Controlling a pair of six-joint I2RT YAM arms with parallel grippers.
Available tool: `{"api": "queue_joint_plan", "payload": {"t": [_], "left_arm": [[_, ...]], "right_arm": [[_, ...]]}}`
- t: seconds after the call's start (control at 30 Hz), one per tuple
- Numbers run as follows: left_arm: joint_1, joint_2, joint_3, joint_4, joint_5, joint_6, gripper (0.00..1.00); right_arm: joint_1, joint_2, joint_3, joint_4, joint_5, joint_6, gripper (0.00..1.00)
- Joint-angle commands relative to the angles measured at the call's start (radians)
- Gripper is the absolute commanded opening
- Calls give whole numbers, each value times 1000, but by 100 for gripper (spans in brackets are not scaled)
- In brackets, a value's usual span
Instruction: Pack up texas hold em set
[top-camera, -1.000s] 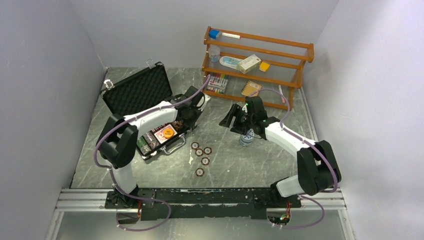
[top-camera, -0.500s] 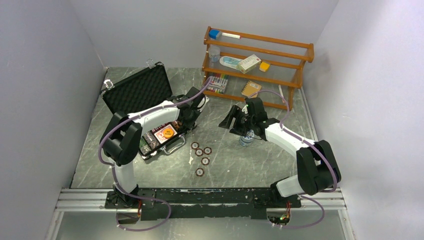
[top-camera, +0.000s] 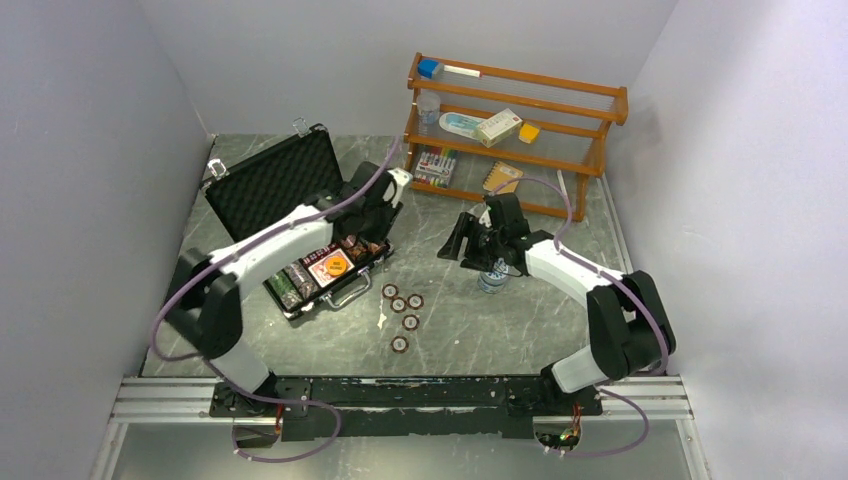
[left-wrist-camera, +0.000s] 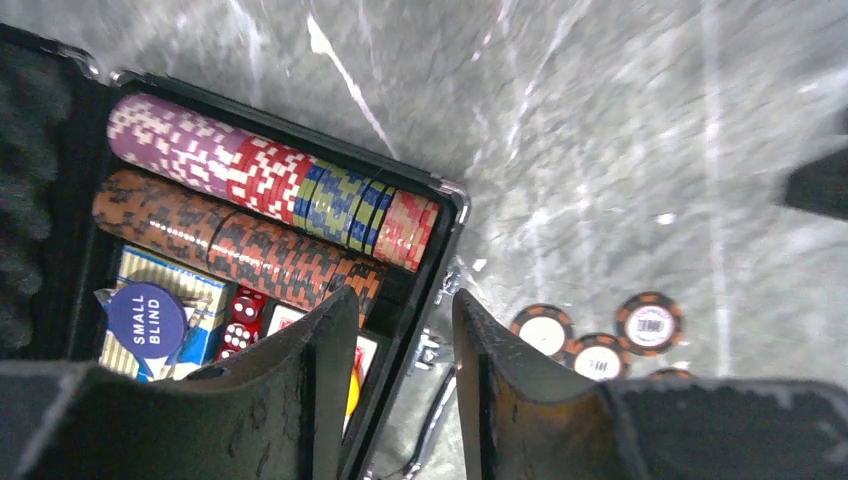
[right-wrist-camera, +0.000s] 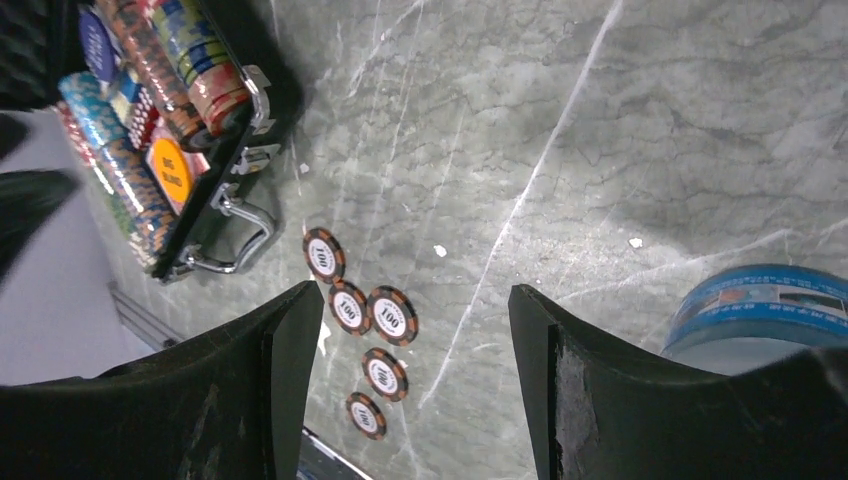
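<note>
The black case (top-camera: 349, 291) lies open at the left, its foam lid (top-camera: 275, 180) raised. Rows of poker chips (left-wrist-camera: 270, 180), an orange disc (top-camera: 336, 266), a blue "small blind" disc (left-wrist-camera: 147, 318) and red dice (left-wrist-camera: 243, 318) fill it. Several loose red-brown chips (top-camera: 402, 305) lie on the table right of the case handle; the right wrist view shows them too (right-wrist-camera: 392, 315). My left gripper (top-camera: 376, 228) hovers over the case's right corner, open and empty (left-wrist-camera: 400, 300). My right gripper (top-camera: 462, 240) hangs open over the table, empty (right-wrist-camera: 410, 300).
A wooden shelf (top-camera: 515, 120) at the back right holds boxes, markers and a notebook. A clear cup with a blue rim (top-camera: 492, 280) stands under the right arm and shows at the right wrist view's edge (right-wrist-camera: 760, 310). A white scrap (top-camera: 381, 320) lies by the chips.
My left gripper has opened and drawn back up from the case, and the left elbow has swung out to the left. The right arm has barely moved.
</note>
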Motion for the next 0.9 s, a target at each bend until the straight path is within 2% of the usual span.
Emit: {"api": "queue_joint_plan", "payload": {"t": [0.0, 0.13, 0.37, 0.53, 0.67, 0.87], "left_arm": [[8, -193, -81, 150, 89, -35, 46], [8, -388, -203, 305, 96, -51, 49], [8, -721, -428, 498, -99, -74, 63], [8, -841, -436, 478, -170, -91, 70], [8, -881, -405, 413, -225, -105, 70], [8, -964, -416, 415, -165, -112, 70]], "right_arm": [[49, 45, 89, -103, 69, -117, 73], [155, 93, 170, -213, 182, -193, 73], [359, 216, 371, -416, 378, -302, 74], [445, 331, 485, -473, 364, -319, 73], [502, 447, 612, -547, 387, -312, 74], [527, 592, 768, -670, 402, -312, 74]]}}
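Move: The right hand, empty and open, is going for the poker chip nearest the case, which lies about 13 cm to its left, 5 cm back and 8 cm down. A second chip lies some 8 cm back and 11 cm left of the hand, a third 7 cm back and 8 cm left, and the case handle 5 cm back and 21 cm left. From the left hand, already clear above the case's near-right end, that first chip is about 10 cm back, 4 cm right and 12 cm below; the case's middle is 5 cm back, 10 cm left and 10 cm below. The left hand clears the way, lifting some 21 cm off the open case while easing left and back, its fingers opening wider and tipping up about 40 degrees to face forward. The right hand sweeps about 13 cm left and a little back towards the chip nearest the case, first level and then sinking about 4 cm, its wrist swinging counter-clockwise and turning the still-open fingers to point more nearly straight down, short of touching anything. ##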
